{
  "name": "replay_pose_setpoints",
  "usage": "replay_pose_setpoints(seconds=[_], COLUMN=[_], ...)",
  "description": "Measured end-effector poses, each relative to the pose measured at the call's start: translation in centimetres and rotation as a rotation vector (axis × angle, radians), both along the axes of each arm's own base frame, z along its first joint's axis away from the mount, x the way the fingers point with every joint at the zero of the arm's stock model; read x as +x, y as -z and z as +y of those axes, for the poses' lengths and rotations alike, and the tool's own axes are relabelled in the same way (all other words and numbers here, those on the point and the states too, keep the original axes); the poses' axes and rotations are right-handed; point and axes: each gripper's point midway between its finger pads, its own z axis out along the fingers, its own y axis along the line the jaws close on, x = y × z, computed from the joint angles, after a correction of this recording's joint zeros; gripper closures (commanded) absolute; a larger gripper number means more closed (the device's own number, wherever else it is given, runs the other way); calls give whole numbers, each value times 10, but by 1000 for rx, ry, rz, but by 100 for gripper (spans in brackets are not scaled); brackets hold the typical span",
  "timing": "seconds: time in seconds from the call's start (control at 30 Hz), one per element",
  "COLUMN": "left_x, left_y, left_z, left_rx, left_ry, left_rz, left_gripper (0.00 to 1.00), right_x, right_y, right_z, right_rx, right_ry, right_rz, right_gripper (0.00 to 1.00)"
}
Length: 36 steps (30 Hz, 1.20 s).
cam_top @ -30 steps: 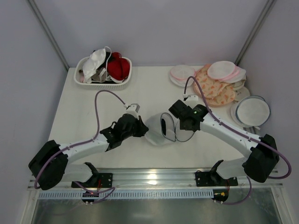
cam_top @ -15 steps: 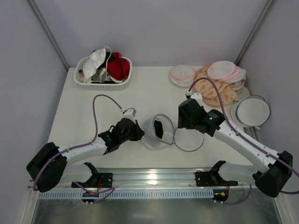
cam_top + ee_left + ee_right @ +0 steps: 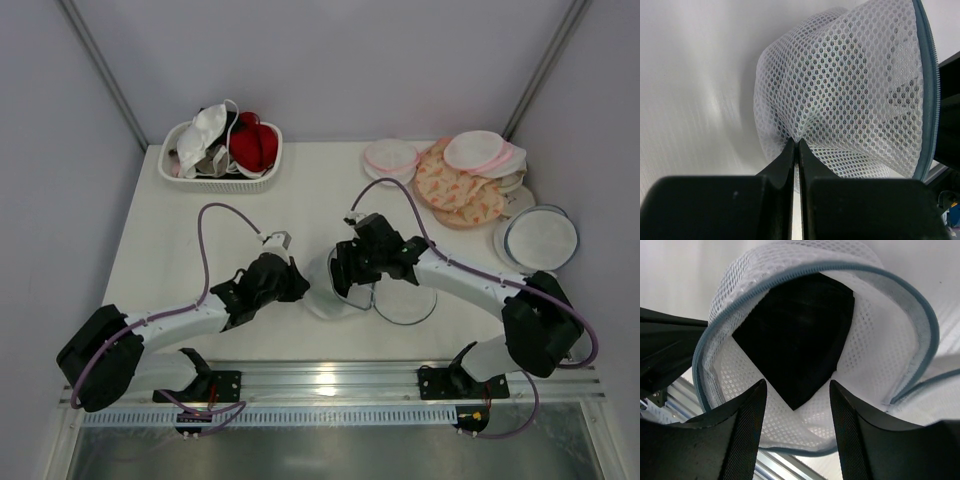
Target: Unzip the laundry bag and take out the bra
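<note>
The laundry bag (image 3: 320, 290) sits unzipped between the arms. One mesh half stands on edge and the other half (image 3: 405, 303) lies flat to its right. My left gripper (image 3: 303, 285) is shut on a pinch of the standing half's white mesh (image 3: 850, 100), with its tips (image 3: 796, 143) closed on a fold. The black bra (image 3: 800, 335) fills the inside of the grey-blue rimmed bowl (image 3: 920, 325). At the bag's mouth my right gripper (image 3: 797, 387) is open, its fingers (image 3: 752, 405) on either side of the bra's lower corner. From above, the right gripper (image 3: 343, 272) covers the opening.
A white ribbed basket (image 3: 262, 178) at the back left holds a white bra and a red bra. At the back right lie pink-rimmed white rounds (image 3: 390, 157), a patterned cloth (image 3: 455, 190) and a flat grey-rimmed white disc (image 3: 541, 235).
The bag's right half has dropped flat onto the table. My right gripper pulled back to the right, then came in again to the bag's mouth. The left gripper has kept its pinch.
</note>
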Motion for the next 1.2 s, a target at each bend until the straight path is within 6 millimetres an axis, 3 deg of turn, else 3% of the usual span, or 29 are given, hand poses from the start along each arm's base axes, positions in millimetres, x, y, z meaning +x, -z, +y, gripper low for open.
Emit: replay_pose_setpoints(seconds=[0.17, 0.37, 0.6, 0.63, 0.8, 0.93, 1.2], left_x=[0, 0, 0, 0, 0, 0, 1], left_y=[0, 0, 0, 0, 0, 1, -9], left_z=[0, 0, 0, 0, 0, 1, -2], left_rx=[-2, -3, -3, -3, -4, 0, -34], left_ry=[-1, -2, -2, -2, -4, -7, -15], left_rz=[2, 2, 2, 3, 4, 6, -8], left_gripper=[100, 100, 100, 100, 100, 100, 100], right_x=[6, 12, 18, 19, 18, 8, -15], right_y=[12, 36, 43, 44, 40, 23, -69], right_z=[10, 4, 7, 10, 23, 23, -7], right_rx=[14, -57, -62, -50, 20, 74, 161], right_ry=[-13, 15, 9, 1, -35, -62, -47], right_rz=[9, 31, 15, 14, 9, -12, -189], right_gripper=[45, 47, 85, 96, 96, 96, 96])
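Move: The black bra lies inside the open laundry bag, about 3 cm ahead of the right hand, 2 cm to its left and 5 cm below. The bag's round unzipped flap sits some 13 cm to the right hand's right, 3 cm back and 6 cm below. From the left hand, which pinches the bag's left wall, the bra is roughly 8 cm to the right, 3 cm ahead and 4 cm lower. Right hand dips about 4 cm into the bag, pinches the bra and draws up 11 cm; left keeps hold. ##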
